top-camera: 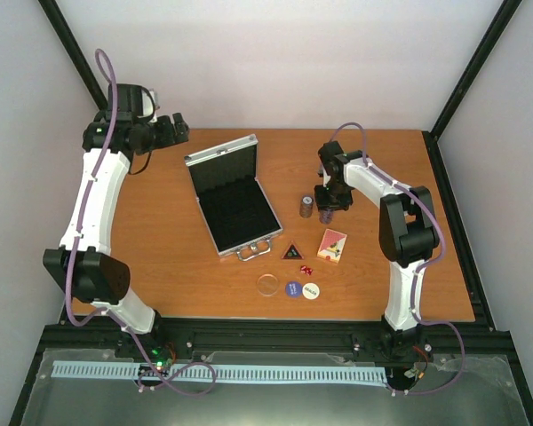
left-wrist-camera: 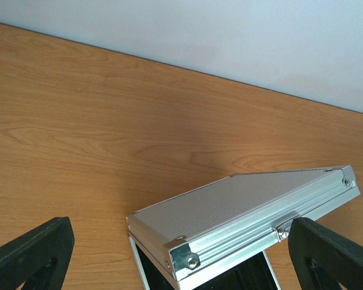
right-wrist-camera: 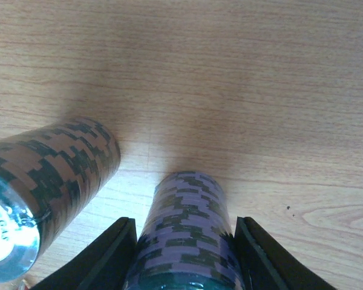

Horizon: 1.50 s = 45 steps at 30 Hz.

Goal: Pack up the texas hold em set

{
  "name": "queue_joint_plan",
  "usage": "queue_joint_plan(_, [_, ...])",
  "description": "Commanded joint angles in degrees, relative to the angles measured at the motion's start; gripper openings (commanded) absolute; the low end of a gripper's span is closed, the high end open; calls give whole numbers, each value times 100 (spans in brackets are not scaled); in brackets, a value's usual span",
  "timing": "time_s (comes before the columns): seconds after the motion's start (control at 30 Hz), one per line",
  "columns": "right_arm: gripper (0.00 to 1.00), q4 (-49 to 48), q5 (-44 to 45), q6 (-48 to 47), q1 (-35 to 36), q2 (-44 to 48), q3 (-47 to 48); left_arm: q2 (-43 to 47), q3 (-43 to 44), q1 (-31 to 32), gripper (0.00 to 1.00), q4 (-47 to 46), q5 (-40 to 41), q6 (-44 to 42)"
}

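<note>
The silver case (top-camera: 233,197) lies open mid-table with its black foam bare and its lid (left-wrist-camera: 242,208) raised. My left gripper (top-camera: 179,129) is open and empty, just left of the lid's far corner, which shows between its fingers in the left wrist view (left-wrist-camera: 181,248). My right gripper (top-camera: 324,206) is shut on an upright purple chip stack (right-wrist-camera: 187,235) that stands on the table. A brown chip stack (top-camera: 306,207) stands just to its left and also shows in the right wrist view (right-wrist-camera: 48,181). In front lie the pink-orange card box (top-camera: 331,245), black triangle (top-camera: 291,252), red dice (top-camera: 306,270), and clear (top-camera: 268,284), blue (top-camera: 292,288) and white (top-camera: 311,290) discs.
The wooden table (top-camera: 160,266) is enclosed by white walls and a black frame. The case's handle and latches (top-camera: 256,248) face the near edge.
</note>
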<state>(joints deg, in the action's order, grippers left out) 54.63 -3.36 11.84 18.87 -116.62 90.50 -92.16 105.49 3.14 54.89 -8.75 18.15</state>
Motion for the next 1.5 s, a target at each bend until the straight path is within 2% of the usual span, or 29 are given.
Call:
queue_joint_plan(0.0, [5,149,252,10,-18,240,92,-61,225,29,100,-3,5,-88])
queue_joint_plan(0.13, [3,380,435,-77,-15,379,483,-77,303,21,100,21,4,-135])
queue_joint_plan(0.3, [3,953,518,-110,24,587,1601,-109,534,26,100,115,71,-172])
queue_joint_plan(0.43, [3,1001,138,-192,193,728,2290,-100,627,27,100,73,30,-127])
queue_joint_plan(0.53, [3,673,-227,-189,415,768,2522,-108,647,24,100,29,-48,-66])
queue_joint_plan(0.7, [3,-331,-644,-31,926,618,2448,-122,638,29,100,-47,-207,67])
queue_joint_plan(0.9, [3,-1556,-201,-78,1603,406,2208,-65,621,25,100,-115,-308,177])
queue_joint_plan(1.2, [3,-3622,239,612,1843,443,397,138,370,28,100,-184,-394,240])
queue_joint_plan(1.47, [3,-4660,555,544,2067,222,-267,382,89,23,100,-178,-355,126])
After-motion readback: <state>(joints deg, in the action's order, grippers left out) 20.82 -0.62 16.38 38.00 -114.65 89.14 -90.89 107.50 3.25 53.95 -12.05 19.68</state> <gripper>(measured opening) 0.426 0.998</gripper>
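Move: The right hand already grips the purple chip tube. The open case's tray has its middle about 23 cm to this hand's left, level with it fore and aft and some 3 cm lower. The brown chip tube stands about 5 cm left and 2 cm farther out; the card deck lies about 9 cm back and 1 cm right, 3 cm lower. From the left hand, the tray is roughly 18 cm right, 5 cm back and 31 cm down. Keeping the purple chip tube pinched, the right hand lifts it almost 20 cm with a slight forward push, carries it about 20 cm left to the case, then lowers it over the tray's far right part, ending some 7 cm above the start. Meanwhile the fingers swing forward about 30 degrees, also tilting leftward, and the hand turns somewhat counter-clockwise. The left hand, open, rises about 3 cm. ##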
